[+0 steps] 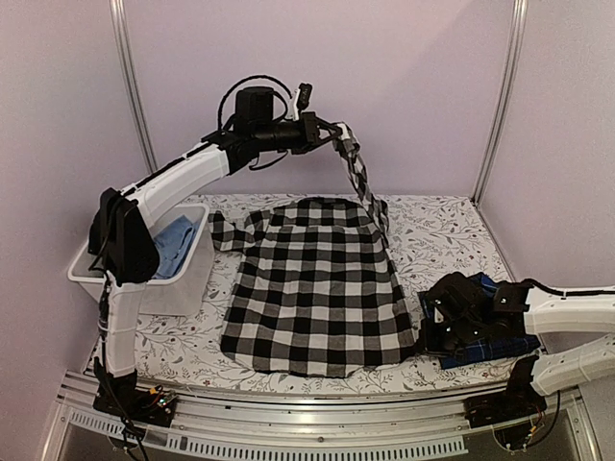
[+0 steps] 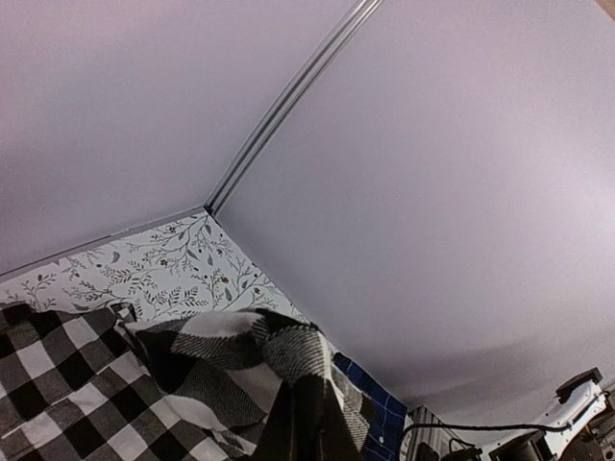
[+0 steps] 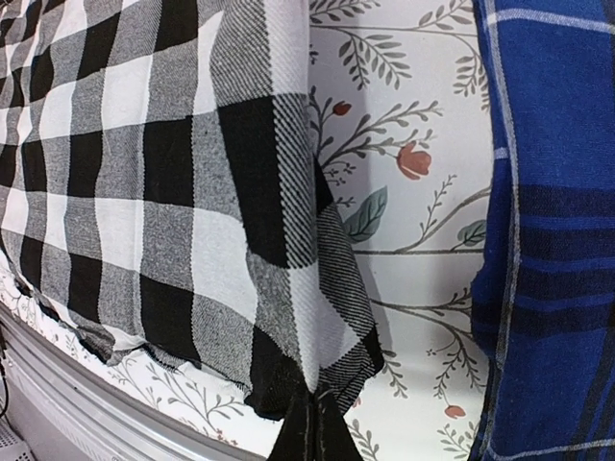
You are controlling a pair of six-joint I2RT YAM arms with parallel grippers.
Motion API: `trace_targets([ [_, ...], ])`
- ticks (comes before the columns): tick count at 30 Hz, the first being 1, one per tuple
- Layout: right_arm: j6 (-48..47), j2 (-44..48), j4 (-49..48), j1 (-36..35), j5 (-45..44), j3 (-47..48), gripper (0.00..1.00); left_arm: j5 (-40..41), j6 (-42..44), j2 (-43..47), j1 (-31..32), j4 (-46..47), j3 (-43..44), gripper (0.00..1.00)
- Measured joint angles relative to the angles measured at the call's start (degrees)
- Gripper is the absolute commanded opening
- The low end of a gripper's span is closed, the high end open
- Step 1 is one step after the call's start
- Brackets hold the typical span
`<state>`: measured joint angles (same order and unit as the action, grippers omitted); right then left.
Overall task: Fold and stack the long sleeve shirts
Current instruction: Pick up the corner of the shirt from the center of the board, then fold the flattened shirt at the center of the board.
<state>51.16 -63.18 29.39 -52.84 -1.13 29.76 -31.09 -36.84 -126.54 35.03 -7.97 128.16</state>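
Note:
The black-and-white check long sleeve shirt (image 1: 317,288) lies spread flat at the table's middle. My left gripper (image 1: 333,134) is raised high at the back, shut on the shirt's right sleeve (image 1: 363,187), which hangs from it down to the shoulder. In the left wrist view the sleeve cloth (image 2: 288,360) bunches at the left gripper (image 2: 312,444). My right gripper (image 1: 428,325) is low at the shirt's near right corner. In the right wrist view the right gripper (image 3: 315,434) is shut on the hem corner (image 3: 327,370). The navy plaid shirt (image 1: 495,336) (image 3: 548,192) lies folded at the right, under my right arm.
A white bin (image 1: 187,283) holding a light blue cloth (image 1: 173,245) stands at the table's left. The floral tablecloth (image 1: 442,235) covers the table. Plain walls close in the back and right sides. A metal rail (image 1: 317,418) runs along the near edge.

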Motion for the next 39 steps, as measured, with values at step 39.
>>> trace_targets([
  [39, -5.51, -30.51, -22.27, -2.78, 25.16, 17.38, 0.00, 0.87, 3.43, 9.86, -14.36, 2.97, -20.41, 0.00],
])
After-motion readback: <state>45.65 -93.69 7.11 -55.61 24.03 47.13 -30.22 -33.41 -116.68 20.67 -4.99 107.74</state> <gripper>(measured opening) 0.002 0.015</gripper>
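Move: The left hand, already holding the right sleeve's cuff, has the check shirt's left shoulder roughly 22 cm left, 9 ahead and 33 below; the collar is about 5 left and 17 ahead, the right shoulder 14 right and 9 ahead, both equally low. The right hand, already pinching the near right corner, has the hem middle some 23 cm left and 4 back, the blue folded shirt 17 right and 7 ahead, all about level. Both hands carry the held cuff and corner about 15 cm left over the shirt, right arcing up, then down. ##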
